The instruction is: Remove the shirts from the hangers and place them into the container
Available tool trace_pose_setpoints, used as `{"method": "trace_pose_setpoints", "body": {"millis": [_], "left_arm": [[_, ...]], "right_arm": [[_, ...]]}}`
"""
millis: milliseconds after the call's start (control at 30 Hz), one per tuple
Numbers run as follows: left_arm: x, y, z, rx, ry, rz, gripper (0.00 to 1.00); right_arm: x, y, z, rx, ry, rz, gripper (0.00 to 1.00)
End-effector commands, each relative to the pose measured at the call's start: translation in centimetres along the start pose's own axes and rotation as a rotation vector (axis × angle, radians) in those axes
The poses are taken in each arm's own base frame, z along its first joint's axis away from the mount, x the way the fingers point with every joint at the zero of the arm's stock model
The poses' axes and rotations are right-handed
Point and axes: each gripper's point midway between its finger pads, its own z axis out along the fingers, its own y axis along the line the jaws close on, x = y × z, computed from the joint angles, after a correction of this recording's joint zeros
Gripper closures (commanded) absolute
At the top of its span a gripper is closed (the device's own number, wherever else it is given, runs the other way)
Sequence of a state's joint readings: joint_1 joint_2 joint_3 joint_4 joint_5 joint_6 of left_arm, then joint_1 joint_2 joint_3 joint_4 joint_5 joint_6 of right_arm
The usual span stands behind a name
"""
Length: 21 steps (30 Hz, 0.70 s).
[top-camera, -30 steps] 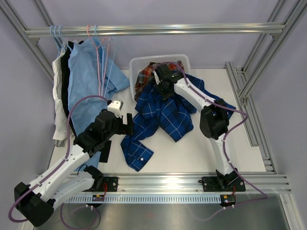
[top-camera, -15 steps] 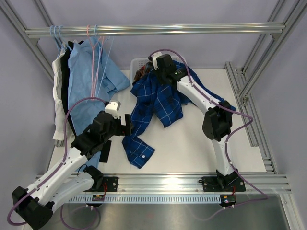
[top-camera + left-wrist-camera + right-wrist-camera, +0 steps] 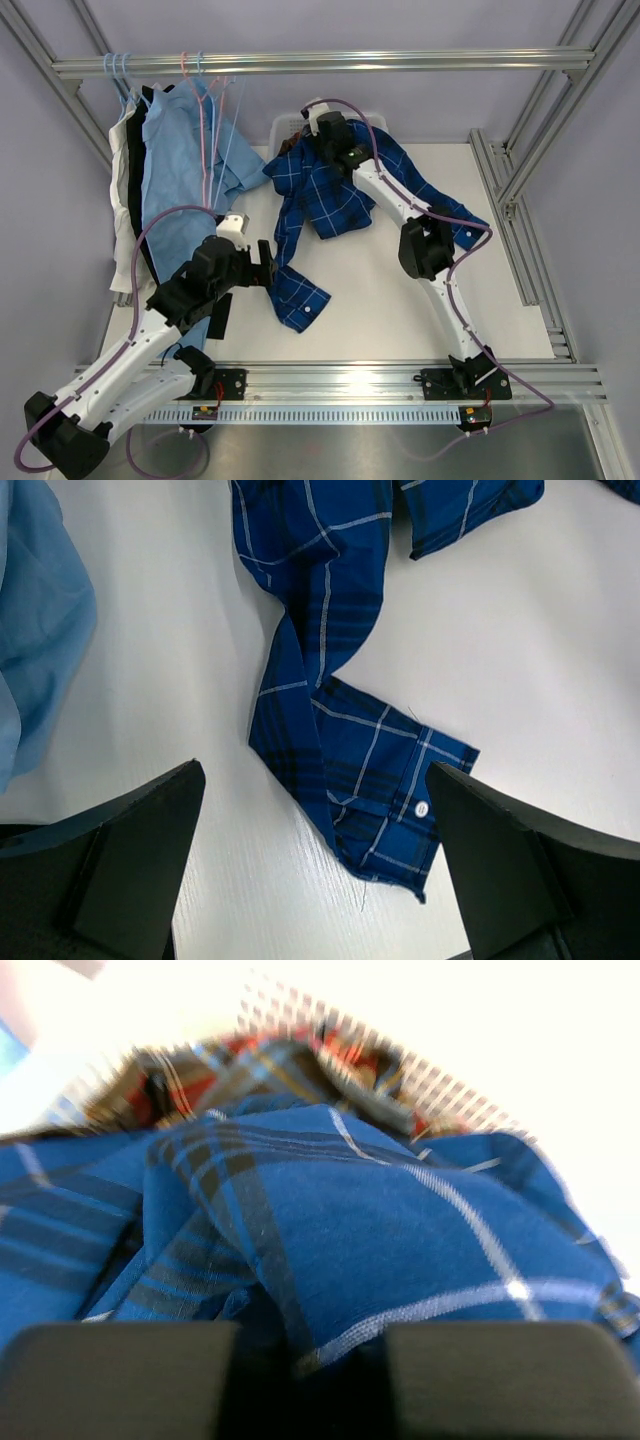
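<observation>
My right gripper [image 3: 326, 138] hovers over the white container [image 3: 283, 127], shut on a fold of the dark blue checked shirt [image 3: 325, 195]. The right wrist view shows that fold [image 3: 400, 1220] pinched between the fingers of the right gripper [image 3: 310, 1360], with the red plaid shirt [image 3: 200, 1075] in the container [image 3: 440, 1085] beyond. The blue shirt drapes from the gripper down to the table, and its cuffed sleeve [image 3: 300, 300] trails toward my left arm. My left gripper [image 3: 270, 262] stands open above that cuff [image 3: 380, 800], touching nothing.
Light blue [image 3: 180, 160], black [image 3: 135, 200] and white [image 3: 122, 235] shirts hang on pink [image 3: 205, 110] and pale blue hangers [image 3: 120, 70] from the rail [image 3: 320, 62] at back left. Aluminium frame posts [image 3: 510, 190] stand at the right.
The right arm has lifted the dark blue shirt and carried it back-left over the container. The sleeve cuff has dragged across the table after it. The left arm has barely moved.
</observation>
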State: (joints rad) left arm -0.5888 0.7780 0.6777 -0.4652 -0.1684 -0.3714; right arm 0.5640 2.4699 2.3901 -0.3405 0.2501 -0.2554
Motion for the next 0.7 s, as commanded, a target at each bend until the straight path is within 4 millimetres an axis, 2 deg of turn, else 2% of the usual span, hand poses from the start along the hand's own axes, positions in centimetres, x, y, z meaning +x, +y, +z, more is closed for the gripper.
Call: {"method": "trace_pose_setpoints", "body": {"millis": [0,33,100,133,167,233,333,367,433,467,500,567,600,667], "left_arm": [[0.1,-0.4,0.0,0.016,-0.008,-0.032,0.01],[0.1,-0.4,0.1,0.015,-0.010,-0.034,0.01],[0.3,-0.3,0.3,0.012,-0.002,-0.040,0.01],[0.2,-0.4,0.4,0.011,-0.005,-0.046,0.01],[0.2,-0.4,0.6,0.010,-0.002,-0.047,0.01],[0.2,-0.7,1.1,0.013,0.004,-0.057,0.01],[-0.1,-1.2,1.9,0.022,0.005,-0.075,0.01],[-0.1,-1.3,2.2,0.022,0.006,-0.080,0.01],[-0.4,-1.6,2.8,0.024,0.009,-0.089,0.01],[-0.5,-1.8,3.0,0.027,0.009,-0.090,0.01],[-0.9,-2.0,3.1,0.032,0.006,-0.093,0.01],[-1.2,-2.3,3.7,0.036,0.011,-0.091,0.01],[-1.3,-2.5,3.9,0.039,0.011,-0.088,0.01],[-2.0,-2.8,4.2,0.046,-0.004,-0.090,0.01]], "right_arm": [[-0.4,-1.9,1.0,0.046,-0.033,0.035,0.74],[0.1,-1.7,1.2,0.041,-0.020,0.043,0.63],[0.4,-1.6,1.0,0.033,-0.009,0.045,0.56],[-0.1,-1.7,0.3,0.025,-0.014,0.050,0.49],[-0.4,-1.9,0.0,0.025,-0.017,0.056,0.45],[-1.8,-2.4,-1.7,0.025,-0.034,0.073,0.33],[-3.4,-3.0,-4.6,0.010,-0.052,0.096,0.24],[-3.6,-3.0,-5.3,0.004,-0.050,0.101,0.18],[-4.0,-3.2,-7.8,-0.009,-0.048,0.119,0.14],[-3.8,-3.2,-8.5,-0.015,-0.041,0.124,0.09],[-3.4,-3.2,-10.0,-0.022,-0.027,0.137,0.07],[-2.6,-2.9,-11.4,-0.041,-0.008,0.143,0.03],[-2.0,-3.0,-12.8,-0.046,0.005,0.155,0.01],[-0.8,-3.0,-15.0,-0.058,0.031,0.194,0.01]]}}
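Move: The blue plaid shirt is still bunched at the right hand's fingers over the container, whose middle lies about 3 cm back, 3 cm to the right and 9 cm below. The red plaid shirt shows in it, some 5 cm left and 2 cm ahead of that hand; the blue shirt's loose cuff lies about 36 cm back, 4 cm left. From the left hand the cuff is roughly 3 cm back, 6 cm right and 14 cm down, the container 33 cm ahead, 15 cm right. The blue plaid shirt is pressed a little lower and let go over the container: the right hand sinks about 4 cm as its barely parted fingers spread wide, then pulls back towards the base, rising and drifting right, to end some 9 cm back and 5 cm higher. Meanwhile the open left hand sinks about 4 cm towards the loose cuff, edging right and forward and tipping slightly down. ##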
